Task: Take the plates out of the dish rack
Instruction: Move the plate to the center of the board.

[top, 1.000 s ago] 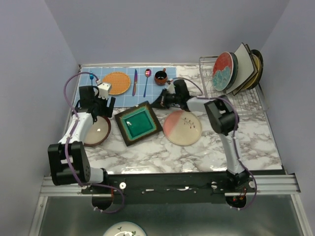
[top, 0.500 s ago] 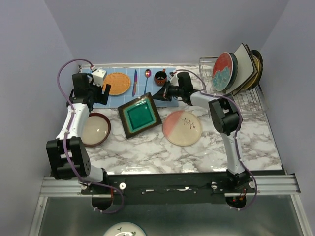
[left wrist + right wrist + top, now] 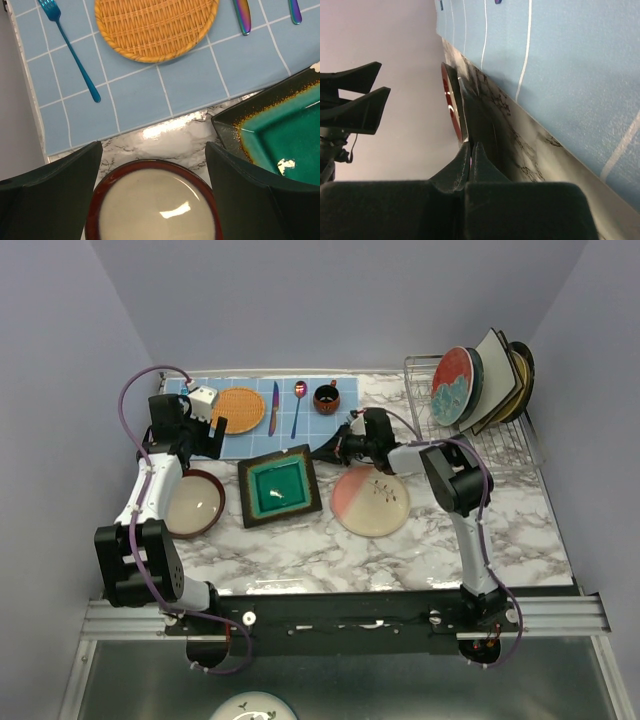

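The dish rack [image 3: 490, 435] stands at the back right with several plates [image 3: 458, 385] upright in it. A teal square plate [image 3: 280, 486] lies on the marble; it also shows in the left wrist view [image 3: 285, 125]. My right gripper [image 3: 322, 451] is shut on its right corner, seen edge-on in the right wrist view [image 3: 471, 146]. A pink-and-cream plate [image 3: 370, 500] lies right of it. A red-rimmed cream plate [image 3: 193, 503] lies at the left. My left gripper [image 3: 210, 443] is open and empty above its far edge [image 3: 152, 150].
A blue tiled mat [image 3: 250, 425] at the back left holds an orange woven round mat [image 3: 238, 409], a blue fork [image 3: 70, 47], a knife [image 3: 274, 407], a spoon [image 3: 298, 405] and a dark-red cup [image 3: 326, 398]. Walls close in on the left, back and right.
The teal square plate has turned on the marble to sit squarer to the counter, still held by my right gripper. My left arm has drawn back from the red-rimmed plate towards the blue mat.
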Motion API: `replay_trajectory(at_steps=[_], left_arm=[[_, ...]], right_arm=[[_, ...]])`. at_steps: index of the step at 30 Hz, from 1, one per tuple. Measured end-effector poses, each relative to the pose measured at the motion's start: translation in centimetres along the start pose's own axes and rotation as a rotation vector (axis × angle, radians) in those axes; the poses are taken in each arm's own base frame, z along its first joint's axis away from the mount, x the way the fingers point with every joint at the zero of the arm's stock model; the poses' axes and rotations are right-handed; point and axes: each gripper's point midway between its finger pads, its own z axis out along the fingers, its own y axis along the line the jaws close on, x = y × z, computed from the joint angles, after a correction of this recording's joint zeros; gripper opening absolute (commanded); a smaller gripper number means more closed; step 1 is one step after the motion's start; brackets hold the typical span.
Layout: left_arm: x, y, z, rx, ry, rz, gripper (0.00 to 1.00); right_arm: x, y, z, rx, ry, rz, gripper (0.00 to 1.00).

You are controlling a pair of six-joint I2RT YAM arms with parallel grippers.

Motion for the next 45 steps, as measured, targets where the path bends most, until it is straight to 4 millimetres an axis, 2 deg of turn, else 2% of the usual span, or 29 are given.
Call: replay_trajectory(at_steps=[6, 14, 25, 37, 45], left_arm=[[0.0, 0.0, 0.1, 0.002, 0.001, 0.001, 0.93], [0.4, -0.2, 0.5, 0.012, 0.012, 0.0, 0.94], [0.9, -0.5, 0.6, 0.028, 0.02, 0.001, 0.94], [0.9, -0.8, 0.6, 0.044, 0.015, 0.002, 0.95], [0.8, -1.1, 0.6, 0.054, 0.012, 0.004, 0.95]], right_arm=[[1.1, -0.8, -0.1, -0.014, -0.003, 0.055, 0.01], [4.4, -2.1, 0.4, 0.011, 0.043, 0.12, 0.01], [4.8, -2.4, 0.5, 0.026, 0.053, 0.103, 0.01], [5.6, -2.6, -0.6, 0.105, 0.088, 0.026, 0.01], [5.1, -2.9, -1.3, 0.146, 0.101, -0.022, 0.01]])
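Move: The square green plate's middle lies about 7 cm back and 7 cm left of the shut right fingers, 4 cm below, with its far right corner at the tips. The pink plate sits some 11 cm back and 13 cm right, the mug 13 cm ahead and 3 cm right. From the left hand, the green plate is roughly 20 cm right, 7 cm back and 13 cm lower. Shut right fingertips push the green plate's far right corner back about 5 cm while sinking some 3 cm. ##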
